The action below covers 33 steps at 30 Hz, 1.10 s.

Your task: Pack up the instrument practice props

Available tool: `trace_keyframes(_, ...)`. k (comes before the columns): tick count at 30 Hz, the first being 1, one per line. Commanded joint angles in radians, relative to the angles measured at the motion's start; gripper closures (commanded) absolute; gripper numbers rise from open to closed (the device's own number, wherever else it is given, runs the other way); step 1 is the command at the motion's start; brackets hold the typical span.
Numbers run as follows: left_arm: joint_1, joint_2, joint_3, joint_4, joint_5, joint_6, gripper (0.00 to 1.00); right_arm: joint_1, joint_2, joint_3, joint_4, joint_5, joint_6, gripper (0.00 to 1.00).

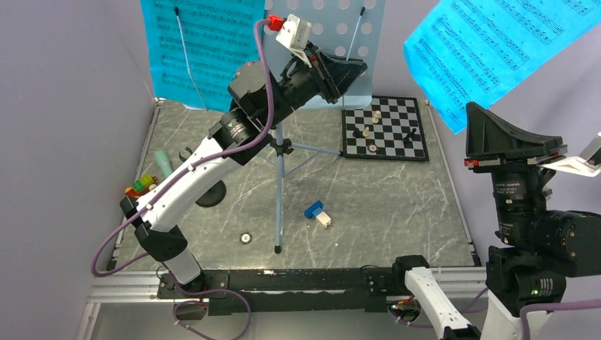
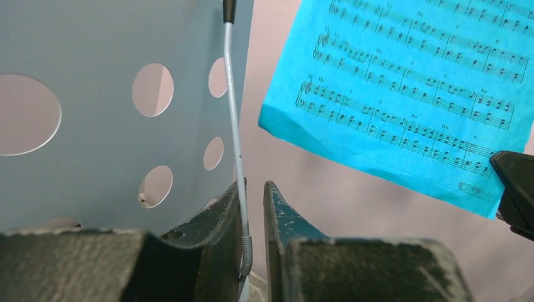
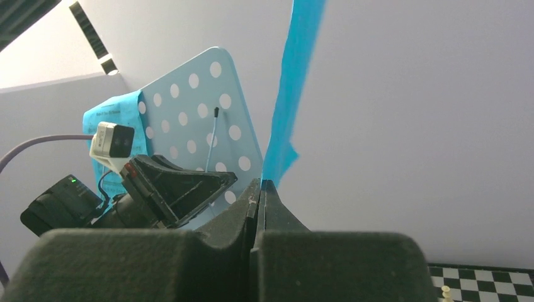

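The pale-blue music stand [image 1: 333, 28] stands at the back on its tripod [image 1: 280, 184]. One cyan sheet-music page [image 1: 205, 42] lies on the left of its perforated desk [image 2: 94, 145]. My left gripper [image 2: 255, 185] is at the desk's lower right, jaws a narrow slit apart around the wire page holder [image 2: 234, 126]. The wire rests on the left finger, with a gap to the right one. My right gripper [image 3: 259, 182] is shut on the corner of the second cyan page [image 1: 496, 42], held in the air at the right. The mint-green microphone [image 1: 164, 164] and black mic stand base [image 1: 211, 193] lie at the left.
A chessboard [image 1: 386, 127] with pieces sits at the back right. A blue-white block [image 1: 318, 212] lies mid-table, toy cars [image 1: 142, 185] sit at the left edge, and a small round disc [image 1: 246, 239] is near the front. Walls close in the left and back.
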Motion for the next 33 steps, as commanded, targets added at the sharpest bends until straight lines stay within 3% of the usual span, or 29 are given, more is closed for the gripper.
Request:
trace_keyframes(1,-0.008,0.027,0.039,0.063,0.039,-0.055,0.80,0.005,-0.020,0.003,-0.036,0.048,-0.017,1.00)
trace_keyframes(4,-0.008,0.033,0.041,0.066,0.052,-0.062,0.74,0.005,-0.031,-0.017,-0.042,0.060,-0.021,1.00)
trace_keyframes(9,-0.008,-0.030,-0.049,0.097,0.009,-0.060,0.31,0.007,-0.042,-0.074,-0.038,0.063,-0.013,1.00)
trace_keyframes(16,-0.008,-0.139,-0.159,0.102,-0.042,-0.021,0.05,0.007,-0.041,-0.139,-0.023,0.041,0.005,1.00)
trace_keyframes(19,-0.008,-0.203,-0.241,0.126,-0.063,-0.020,0.01,0.006,-0.039,-0.172,-0.020,0.033,0.009,1.00)
trace_keyframes(33,-0.049,-0.467,-0.636,0.208,-0.032,-0.106,0.01,0.006,-0.054,-0.417,-0.017,0.032,0.025,1.00)
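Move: The freed music sheet is held by one corner in the right fingertips, its middle about 8 cm ahead of and 8 cm above that hand. From the same hand the stand's bare panel is roughly 19 cm ahead and 19 cm left, the chessboard some 42 cm ahead, 5 cm right and 52 cm below. From the left hand the panel's page rod is right at the fingertips, the sheet's middle about 5 cm back, 14 cm right and 11 cm higher. The music sheet, still pinched by its corner, is brought down some 13 cm and forward about 8 cm towards the chessboard, the right hand's fingers tipping down about 20 degrees. Meanwhile the left hand spreads its nearly shut fingers wide, leaves the page rod and draws off to the left and back, sinking a little as well. ##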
